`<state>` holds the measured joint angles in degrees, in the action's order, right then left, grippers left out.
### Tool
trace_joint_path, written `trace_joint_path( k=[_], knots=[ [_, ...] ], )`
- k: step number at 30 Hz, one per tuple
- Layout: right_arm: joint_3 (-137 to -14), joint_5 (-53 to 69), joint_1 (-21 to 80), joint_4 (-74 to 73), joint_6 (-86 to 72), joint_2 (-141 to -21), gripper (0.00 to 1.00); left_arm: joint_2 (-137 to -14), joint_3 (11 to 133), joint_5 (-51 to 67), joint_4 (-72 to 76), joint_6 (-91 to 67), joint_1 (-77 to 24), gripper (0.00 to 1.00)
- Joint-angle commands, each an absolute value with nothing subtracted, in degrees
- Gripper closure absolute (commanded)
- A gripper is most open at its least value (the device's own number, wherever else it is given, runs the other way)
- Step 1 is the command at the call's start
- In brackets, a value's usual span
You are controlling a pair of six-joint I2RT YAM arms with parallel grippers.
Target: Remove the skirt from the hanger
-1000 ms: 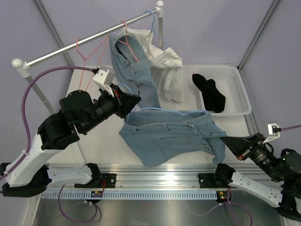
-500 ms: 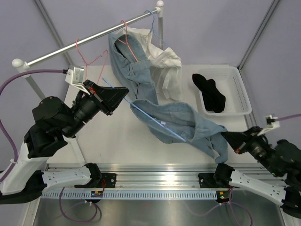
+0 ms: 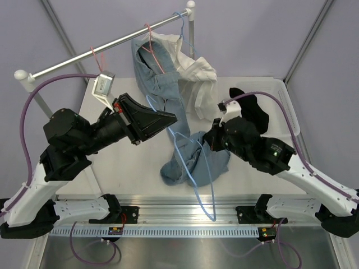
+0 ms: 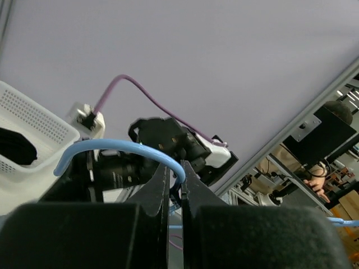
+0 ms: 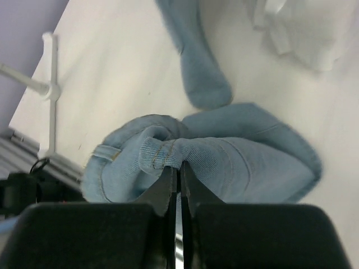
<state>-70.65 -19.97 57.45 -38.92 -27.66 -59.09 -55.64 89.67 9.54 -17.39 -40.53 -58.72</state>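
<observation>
The black cloth (image 3: 253, 111) lies in the white basket (image 3: 287, 115), partly behind my right arm; the left wrist view shows the cloth (image 4: 12, 147) at its left edge. Only the hook of a bare pink hanger (image 3: 96, 52) shows on the rail; the rest is hidden behind my left wrist. My left gripper (image 3: 170, 119) (image 4: 175, 175) is shut on a light-blue wire hanger (image 3: 195, 190) (image 4: 112, 145), which hangs down toward the front edge. At mid-table, my right gripper (image 3: 206, 140) (image 5: 178, 166) is shut on a fold of the bunched blue denim skirt.
A pair of jeans (image 3: 160, 78) hangs on another pink hanger (image 3: 151, 47) on the metal rail (image 3: 112, 43), beside a white shirt (image 3: 199, 78) on a blue hanger. The rail's post (image 5: 51, 61) stands at the table's left.
My right arm swung from the front right corner to mid-table, bunching the skirt it holds. The left gripper moved right with the blue hanger, which has come free of that skirt.
</observation>
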Motion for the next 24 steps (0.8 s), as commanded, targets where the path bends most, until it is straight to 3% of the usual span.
trace_joint_path(
  k=[1, 4, 10, 15, 19, 24],
  knots=[
    [-83.1, -20.0, 52.0, -32.9, -21.8, -59.9, 1.00, -52.6, 95.4, 12.5, -20.1, -37.1, -58.7, 1.00],
    [-93.3, -23.0, 46.2, -37.2, -17.0, -62.4, 1.00, -51.2, 94.1, 11.9, -24.9, -33.8, -58.6, 1.00],
    [-113.2, -23.8, 31.3, -38.2, -6.7, -69.6, 1.00, -46.4, 79.3, 9.7, -27.9, -29.9, -58.7, 1.00],
    [-129.9, -25.1, 25.5, -34.4, 1.2, -78.2, 1.00, -45.6, 65.2, 9.0, -25.8, -29.9, -58.7, 1.00],
    [-137.7, -19.7, 18.6, -29.5, 3.9, -85.8, 1.00, -45.9, 53.4, 9.0, -19.9, -30.8, -58.7, 1.00],
    [-140.8, -11.3, 6.1, -28.3, -1.6, -94.1, 1.00, -47.5, 47.6, 8.9, -16.1, -30.7, -58.7, 1.00]
  ],
)
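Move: The skirt, already off its blue hanger, hangs pinched in the right hand; the white basket is roughly 32 cm ahead of that hand, 33 cm to its right and 28 cm below. The black garment in the basket is about 30 cm ahead and 28 cm right; the hanging jeans are some 22 cm ahead and 18 cm left. From the left hand, high up and holding the hanger, the basket is around 42 cm ahead, 46 cm right and 54 cm down. The skirt is swept up some 30 cm and about 20 cm each to the right and forward by the right hand, out to the basket's side; the shut fingers keep their pinch on its waistband as they tip upward and turn clockwise. The blue hanger, still gripped, goes down with the left hand, which first eases left and back, then drops fast by about 30 cm, fingers tipping down. ##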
